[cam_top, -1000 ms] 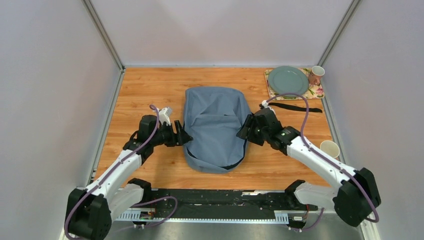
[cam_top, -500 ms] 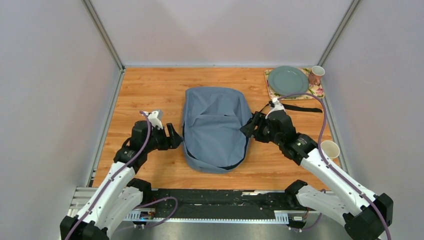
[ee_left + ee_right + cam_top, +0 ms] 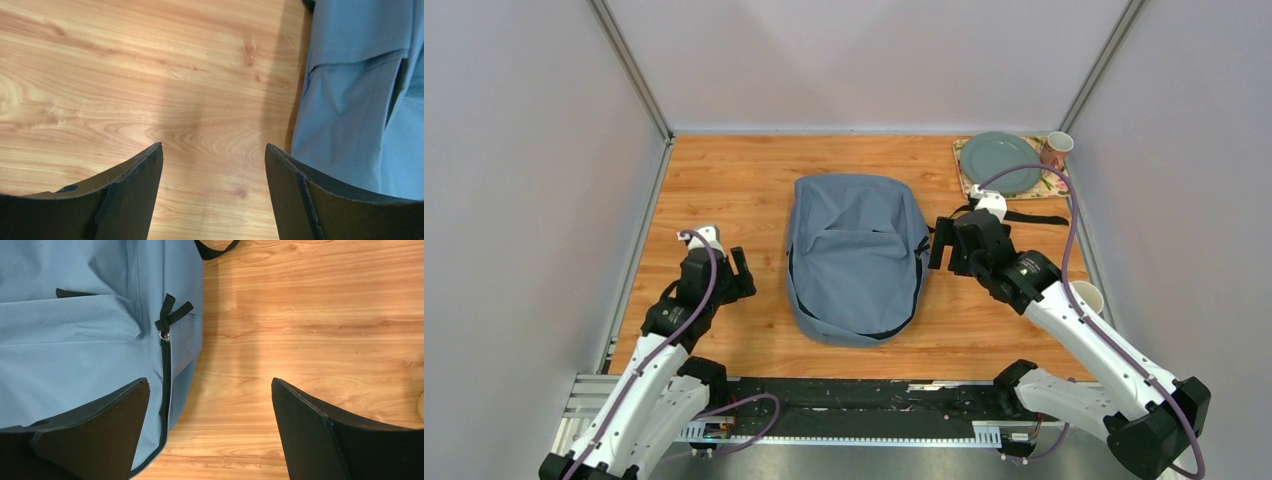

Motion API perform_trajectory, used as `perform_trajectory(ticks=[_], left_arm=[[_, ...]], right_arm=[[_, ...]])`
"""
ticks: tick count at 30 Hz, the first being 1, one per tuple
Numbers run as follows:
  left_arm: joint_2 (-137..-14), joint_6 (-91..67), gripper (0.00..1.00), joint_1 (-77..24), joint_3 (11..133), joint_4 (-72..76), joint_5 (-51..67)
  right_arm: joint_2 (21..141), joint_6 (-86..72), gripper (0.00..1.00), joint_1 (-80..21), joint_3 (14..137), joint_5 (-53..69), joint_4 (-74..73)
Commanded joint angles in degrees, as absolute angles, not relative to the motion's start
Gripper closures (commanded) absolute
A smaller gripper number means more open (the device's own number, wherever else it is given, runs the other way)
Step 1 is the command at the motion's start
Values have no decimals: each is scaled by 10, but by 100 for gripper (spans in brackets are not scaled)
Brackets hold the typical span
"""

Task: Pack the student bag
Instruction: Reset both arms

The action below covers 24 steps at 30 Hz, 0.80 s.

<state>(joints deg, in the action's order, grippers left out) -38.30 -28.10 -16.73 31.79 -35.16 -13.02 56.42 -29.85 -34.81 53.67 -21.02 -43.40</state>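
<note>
The student bag (image 3: 856, 255), a grey-blue fabric backpack, lies flat in the middle of the wooden table. Its right side with a dark zip and black pull (image 3: 167, 315) fills the left of the right wrist view; its left edge (image 3: 360, 90) shows in the left wrist view. My left gripper (image 3: 742, 274) stands open over bare wood, a short way left of the bag, with nothing between its fingers (image 3: 130, 200). My right gripper (image 3: 944, 246) is open beside the bag's right edge, its left finger (image 3: 95, 435) over the fabric, holding nothing.
A black strap (image 3: 1024, 215) trails from the bag toward the right. At the back right a green plate (image 3: 1001, 160) rests on a patterned mat next to a brown cup (image 3: 1054, 150). A paper cup (image 3: 1084, 296) stands near the right arm. Metal frame walls enclose the table.
Both grippers have drawn back from the bag's sides. The left arm has retreated left and toward the near edge; the right gripper has opened wide and moved up to the right.
</note>
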Motion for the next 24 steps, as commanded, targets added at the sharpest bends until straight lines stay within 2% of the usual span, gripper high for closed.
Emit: perform_trajectory(ticks=[1, 9, 14, 16, 20, 24], left_arm=[[-345, -253, 18, -168, 326, -338, -175], [-349, -248, 18, -168, 352, -351, -214], [-352, -279, 18, -167, 366, -351, -278], [-354, -272, 18, -168, 374, -352, -279], [-366, -237, 18, -168, 393, -354, -244], [-396, -207, 17, -167, 410, -372, -231]], right_arm=[[573, -282, 5, -347, 574, -254, -445], [513, -239, 4, -348, 519, -192, -345], [486, -306, 4, -348, 548, -305, -366], [463, -281, 3, -349, 538, -279, -332], [394, -235, 3, -349, 463, -172, -170], [380, -212, 3, -348, 469, -143, -177]])
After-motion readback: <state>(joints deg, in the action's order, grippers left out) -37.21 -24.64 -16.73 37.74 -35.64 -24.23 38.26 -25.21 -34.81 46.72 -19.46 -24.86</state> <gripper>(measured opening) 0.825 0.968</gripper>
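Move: The closed student bag lies between the hands: its middle is about 28 cm to the left hand's right, 10 cm ahead and 8 cm lower. From the right hand, the bag's middle is some 23 cm left, 10 cm ahead and 14 cm below. Also from the right hand, the plate is roughly 40 cm ahead and 20 cm right, and the cream cup about 34 cm right and 2 cm ahead, both about 15 cm lower. The student bag is left alone as both empty hands, still wide open, draw away from its two sides. The right rises about 9 cm almost straight up, faster towards the end, its fingers tipping up some 25 degrees and its left side lifting a little. The left goes up and out to the left, away from the bag, tilting up slightly. ##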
